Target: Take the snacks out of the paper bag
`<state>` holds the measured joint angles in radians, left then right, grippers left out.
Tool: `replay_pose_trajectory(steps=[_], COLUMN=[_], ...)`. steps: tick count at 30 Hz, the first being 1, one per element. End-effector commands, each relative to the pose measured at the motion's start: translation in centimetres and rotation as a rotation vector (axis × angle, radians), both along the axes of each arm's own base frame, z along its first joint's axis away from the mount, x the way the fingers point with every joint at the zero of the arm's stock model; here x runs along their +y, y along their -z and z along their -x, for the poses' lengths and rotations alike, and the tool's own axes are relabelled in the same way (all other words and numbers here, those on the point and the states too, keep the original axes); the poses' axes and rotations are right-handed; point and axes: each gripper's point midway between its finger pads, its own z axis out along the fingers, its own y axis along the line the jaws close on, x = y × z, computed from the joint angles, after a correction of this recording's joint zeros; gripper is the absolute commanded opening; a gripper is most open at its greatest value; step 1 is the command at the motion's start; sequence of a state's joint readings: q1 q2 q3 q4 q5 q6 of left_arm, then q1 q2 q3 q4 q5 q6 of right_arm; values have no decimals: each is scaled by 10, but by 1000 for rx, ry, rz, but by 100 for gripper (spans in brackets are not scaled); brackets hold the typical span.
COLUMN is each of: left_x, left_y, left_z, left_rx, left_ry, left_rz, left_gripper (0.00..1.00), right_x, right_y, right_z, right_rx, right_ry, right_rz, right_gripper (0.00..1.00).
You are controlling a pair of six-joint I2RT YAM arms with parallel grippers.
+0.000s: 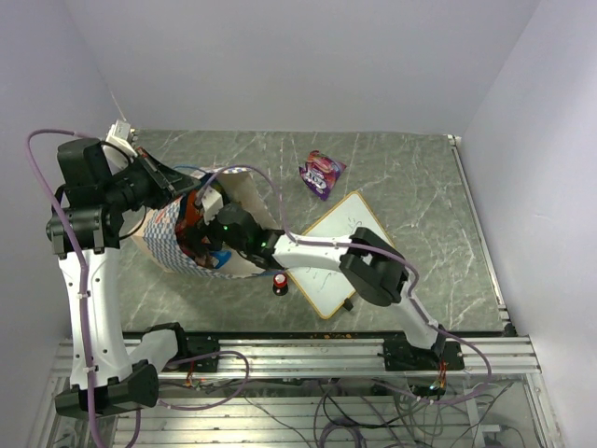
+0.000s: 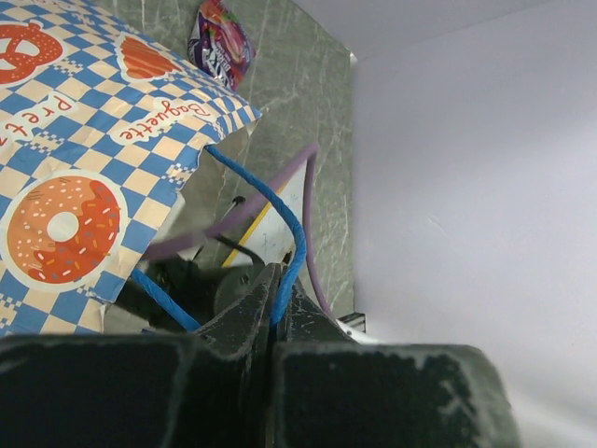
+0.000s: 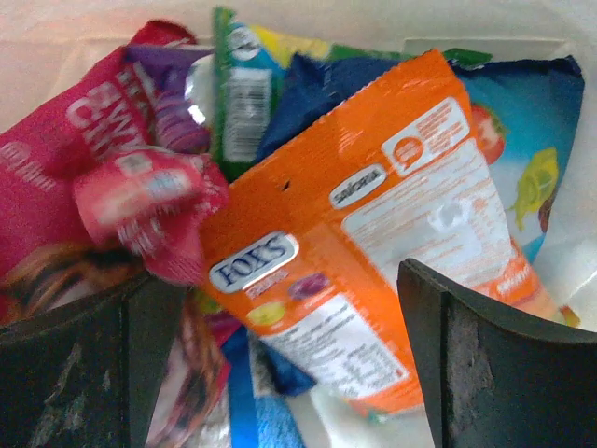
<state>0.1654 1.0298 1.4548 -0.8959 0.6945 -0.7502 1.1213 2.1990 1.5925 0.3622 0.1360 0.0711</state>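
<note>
The paper bag (image 1: 168, 245) lies on its side at the left of the table, its checkered side (image 2: 84, 140) filling the upper left of the left wrist view. My left gripper (image 2: 272, 291) is shut on the bag's thin blue cord handle (image 2: 284, 219) and holds it up. My right gripper (image 3: 289, 327) is inside the bag's mouth (image 1: 213, 231), open, its fingers (image 3: 485, 364) straddling an orange packet (image 3: 373, 233) without touching it. Around that lie red-pink (image 3: 121, 196), green (image 3: 242, 84) and blue (image 3: 522, 140) snacks. One purple-pink packet (image 1: 322, 174) lies out on the table.
A wood-framed whiteboard (image 1: 340, 252) lies to the right of the bag, under my right arm. A small red-topped black knob (image 1: 280, 280) stands by its near corner. A purple cable (image 2: 312, 215) loops past the bag's mouth. Walls close the table at back and right.
</note>
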Motion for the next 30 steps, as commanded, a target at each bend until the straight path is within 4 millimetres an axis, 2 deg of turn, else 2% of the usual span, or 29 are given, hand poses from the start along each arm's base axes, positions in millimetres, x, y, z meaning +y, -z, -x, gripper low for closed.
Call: replay_pose_trajectory(steps=[1,2,5,6,7,8,11,16,21,26,30], left_x=[-12,-12,-11,-11,-11,-11,-7,-6,-2,-5,-5], left_y=[-18,-19,-16,-14,-13,-14,-13,-7,-9,0,3], left_z=[17,17,18,19,21,22,23,23,19,16,15], left_rx=[-57,-61,-49,-40,-37,-40,-37,-27,-46,-21,-12], left_ry=[76,78,91,94,97,99,91,78,58,54,46], left_rz=[7,3,-16,-20,-28,-39,-76,-75,-93,-50,-38], left_gripper=[7,7,7,7,7,7,7,7,7,7,7], right_x=[8,10,14,12,9,7,1,-3,-8,-10,-10], right_y=[7,16,28,31,33,31,18,-10,-35,-52,-67], right_z=[-33,-36,-44,-48,-52,-53,-53,-52,-40,-31,-17], right_rx=[39,42,23,18,16,13,7,3,-22,-27,-15], right_ry=[86,85,77,85,89,84,41,-9,-65,-99,-158], right_rz=[-29,-14,19,41,59,66,43,29,-13,-38,-84], right_gripper=[94,93,87,79,63,53,32,10,0,0,0])
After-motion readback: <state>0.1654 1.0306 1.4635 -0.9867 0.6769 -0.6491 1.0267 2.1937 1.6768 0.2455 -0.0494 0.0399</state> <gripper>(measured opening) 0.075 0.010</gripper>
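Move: The orange Fox's packet in the paper bag has its middle about 6 cm ahead of the open right gripper, 2 cm to its left and 2 cm lower. The crimson Sweet Chili packet is roughly 3 cm back, 6 cm left and 3 cm below that gripper; the blue packet is some 9 cm ahead, 2 cm left and 2 cm below it. From the left hand the orange packet is about 4 cm ahead, 2 cm left and 22 cm down. Slide the open right gripper about 4 cm forward and a little left over the orange Fox's packet, then shut the fingers fully on its wrapper. With it pinched, draw back to the right and up, some 3 cm each way. Let the left gripper keep hold of the blue handle, with barely a shift. ##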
